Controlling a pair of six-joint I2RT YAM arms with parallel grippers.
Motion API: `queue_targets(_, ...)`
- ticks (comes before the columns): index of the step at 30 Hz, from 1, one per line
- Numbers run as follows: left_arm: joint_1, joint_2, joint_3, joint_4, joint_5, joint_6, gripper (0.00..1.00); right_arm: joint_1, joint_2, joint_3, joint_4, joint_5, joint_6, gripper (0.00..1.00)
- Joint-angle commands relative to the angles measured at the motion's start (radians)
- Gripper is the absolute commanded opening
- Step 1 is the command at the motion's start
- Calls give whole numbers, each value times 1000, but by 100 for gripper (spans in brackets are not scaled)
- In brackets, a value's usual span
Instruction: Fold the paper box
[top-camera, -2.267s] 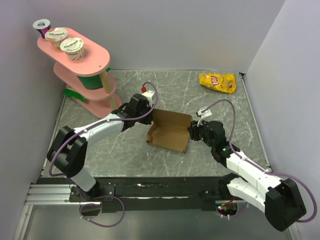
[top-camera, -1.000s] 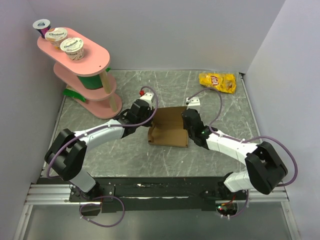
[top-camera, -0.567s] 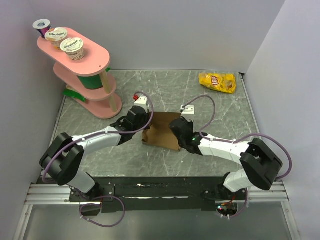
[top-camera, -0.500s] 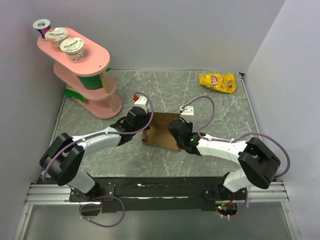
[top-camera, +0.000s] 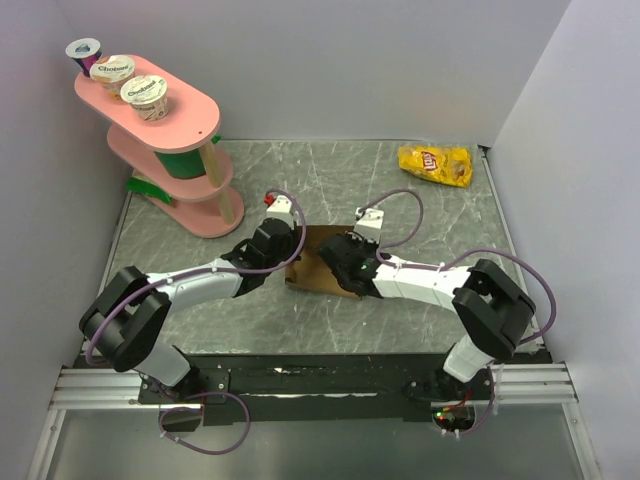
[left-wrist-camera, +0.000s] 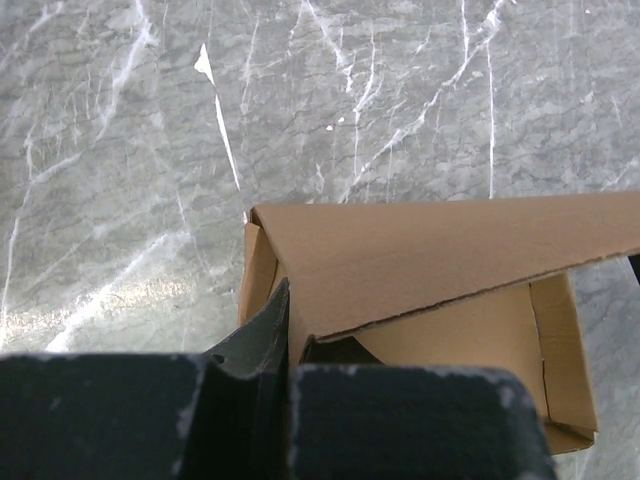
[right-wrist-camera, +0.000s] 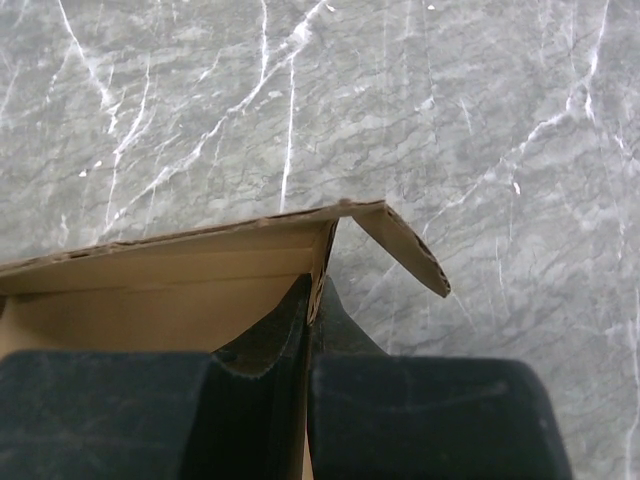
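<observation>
The paper box (top-camera: 318, 262) is plain brown cardboard, half folded, in the middle of the table between both grippers. My left gripper (top-camera: 288, 258) is shut on its left wall; in the left wrist view the jaws (left-wrist-camera: 292, 330) pinch the cardboard (left-wrist-camera: 440, 250) under a slanting lid flap. My right gripper (top-camera: 340, 260) is shut on the box's right side; in the right wrist view its jaws (right-wrist-camera: 312, 305) clamp a wall edge of the box (right-wrist-camera: 180, 290), with a small flap (right-wrist-camera: 405, 245) sticking out to the right.
A yellow chip bag (top-camera: 435, 164) lies at the back right. A pink tiered stand (top-camera: 165, 140) with yogurt cups (top-camera: 143, 93) stands at the back left. Grey walls close off the left, back and right sides of the marble table (top-camera: 430, 215).
My right gripper has moved slightly left and closed on the box's right side. The box has shifted slightly left and looks flatter. My left gripper keeps its hold.
</observation>
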Motion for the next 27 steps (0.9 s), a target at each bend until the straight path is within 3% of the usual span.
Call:
queue_targets(1, -40, -1, -30, -18, 106, -53, 1, 70, 22, -57, 28, -89, 85, 0)
queue_targets(4, -40, -8, -45, 9, 84, -54, 1, 116, 12, -107, 87, -58, 70, 0)
queue_targets(8, -40, -29, -109, 70, 34, -59, 1, 161, 40, -107, 27, -11, 106, 0)
queue_targets(18, -40, -34, -199, 187, 17, -71, 1, 246, 173, 11, -307, 40, 329, 0)
queue_targets(19, -40, -28, -199, 187, 18, -74, 1, 251, 193, 24, -348, 48, 409, 0)
queue_targets(21, -40, -23, -199, 189, 20, -80, 1, 265, 204, 55, -474, 72, 477, 0)
queue_targets(26, -40, -17, -200, 192, 8, -84, 1, 302, 166, 55, -565, 92, 544, 0)
queue_targets(27, -38, -18, -203, 192, 1, -81, 1, 318, 152, 61, -582, 95, 550, 13)
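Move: Both my hands still pinch the upright lid, its middle level with my right hand and some 6 cm left of it. The box's front wall, over which the lid must come, lies about 10 cm back, 6 cm left and 5 cm below my right hand; from my left hand it is about 9 cm back, 5 cm right and 6 cm down. The right wall lies roughly 5 cm back from my right hand, straight in line with it, about 5 cm lower. Keeping the right end of the lid in my closed right fingers, I draw it back towards the front wall about 7 cm, sinking some 4 cm, mostly in the second half, while the hand rolls its left side down about 10 degrees. My left hand keeps its pinch at the lid's left end and eases back, left and down, a couple of centimetres. ##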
